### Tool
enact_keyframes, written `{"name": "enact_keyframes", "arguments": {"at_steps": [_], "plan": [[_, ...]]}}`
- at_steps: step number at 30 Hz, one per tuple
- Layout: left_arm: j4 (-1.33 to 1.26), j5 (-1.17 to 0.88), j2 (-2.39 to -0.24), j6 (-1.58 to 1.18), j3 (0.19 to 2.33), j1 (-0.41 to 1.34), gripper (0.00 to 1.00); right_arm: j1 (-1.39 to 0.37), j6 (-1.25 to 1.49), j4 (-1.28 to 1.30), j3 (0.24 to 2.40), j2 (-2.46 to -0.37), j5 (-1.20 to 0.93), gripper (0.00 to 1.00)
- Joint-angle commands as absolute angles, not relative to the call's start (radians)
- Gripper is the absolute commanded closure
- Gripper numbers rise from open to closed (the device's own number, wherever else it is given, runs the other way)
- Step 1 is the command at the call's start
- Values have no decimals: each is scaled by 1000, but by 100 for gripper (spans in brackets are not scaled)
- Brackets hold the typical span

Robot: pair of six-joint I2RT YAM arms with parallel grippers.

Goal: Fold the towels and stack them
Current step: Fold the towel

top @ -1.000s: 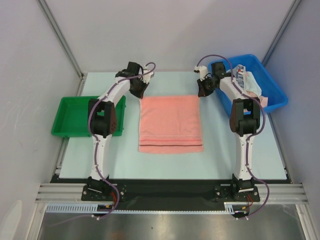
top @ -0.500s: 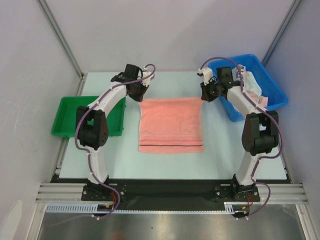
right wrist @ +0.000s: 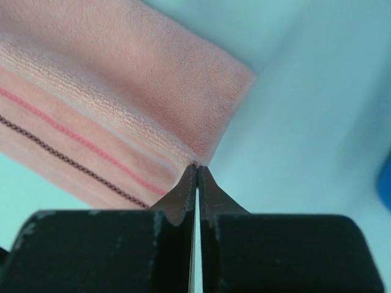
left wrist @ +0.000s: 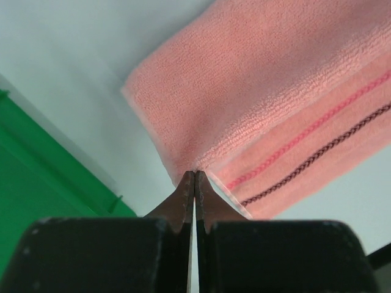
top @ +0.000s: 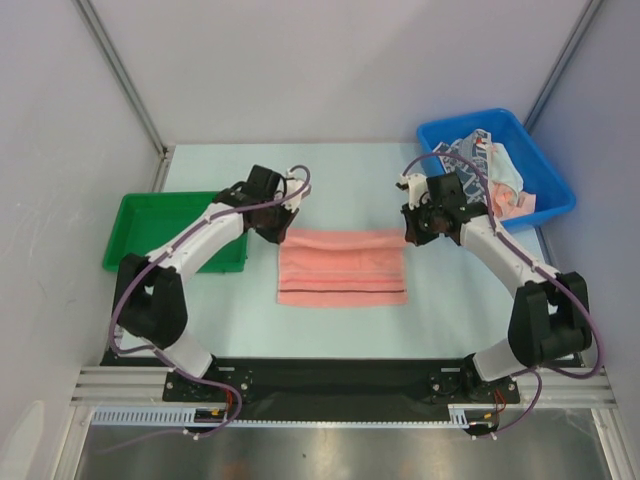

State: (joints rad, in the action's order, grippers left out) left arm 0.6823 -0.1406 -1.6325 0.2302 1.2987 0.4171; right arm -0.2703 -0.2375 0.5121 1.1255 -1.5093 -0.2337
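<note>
A salmon-pink towel with a red and a dark stripe lies mid-table, its far part lifted and doubled over toward the near edge. My left gripper is shut on the towel's left corner, its tips pinching the fold. My right gripper is shut on the right corner in the same way. In both wrist views the folded upper layer covers the towel down to near its stripes. More towels, white and patterned, lie bunched in the blue bin.
A green tray stands at the table's left, close to the left arm; its rim shows beside the left jaws. The blue bin stands at the back right. Metal frame posts rise at the table's far corners.
Both arms have swung toward the near edge, carrying the towel's far corners with them. The towel has gone from lying flat and full-length to doubled over, about half as deep.
</note>
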Motion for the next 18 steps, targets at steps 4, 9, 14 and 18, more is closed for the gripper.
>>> {"name": "enact_keyframes", "arguments": {"at_steps": [4, 9, 14, 18], "plan": [[657, -101, -1529, 123, 1180, 486, 100, -322, -104, 584, 1059, -1388, -157, 100], [661, -68, -1500, 77, 1097, 511, 100, -339, -46, 592, 973, -1356, -152, 100], [658, -37, -1471, 35, 1046, 518, 100, -351, -5, 595, 928, -1322, -158, 100], [667, -22, -1457, 6, 1028, 522, 100, -367, 46, 595, 920, -1304, -169, 100]]}}
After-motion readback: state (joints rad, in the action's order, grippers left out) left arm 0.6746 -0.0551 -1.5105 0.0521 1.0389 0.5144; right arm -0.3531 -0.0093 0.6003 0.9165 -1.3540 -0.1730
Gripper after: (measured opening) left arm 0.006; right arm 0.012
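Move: Each hand already pinches a corner of the lifted far edge. The towel's near left corner lies about 12 cm back from the left hand, 1 cm to its left and 9 cm below; the near right corner is some 12 cm straight back from the right hand, 9 cm below. The green bin is 24 cm left and 4 cm ahead of the left hand; the blue bin is 22 cm right and 20 cm ahead of the right. Both hands, still pinching, draw the towel's lifted edge back about 8 cm and 4 cm down towards its near hem. ##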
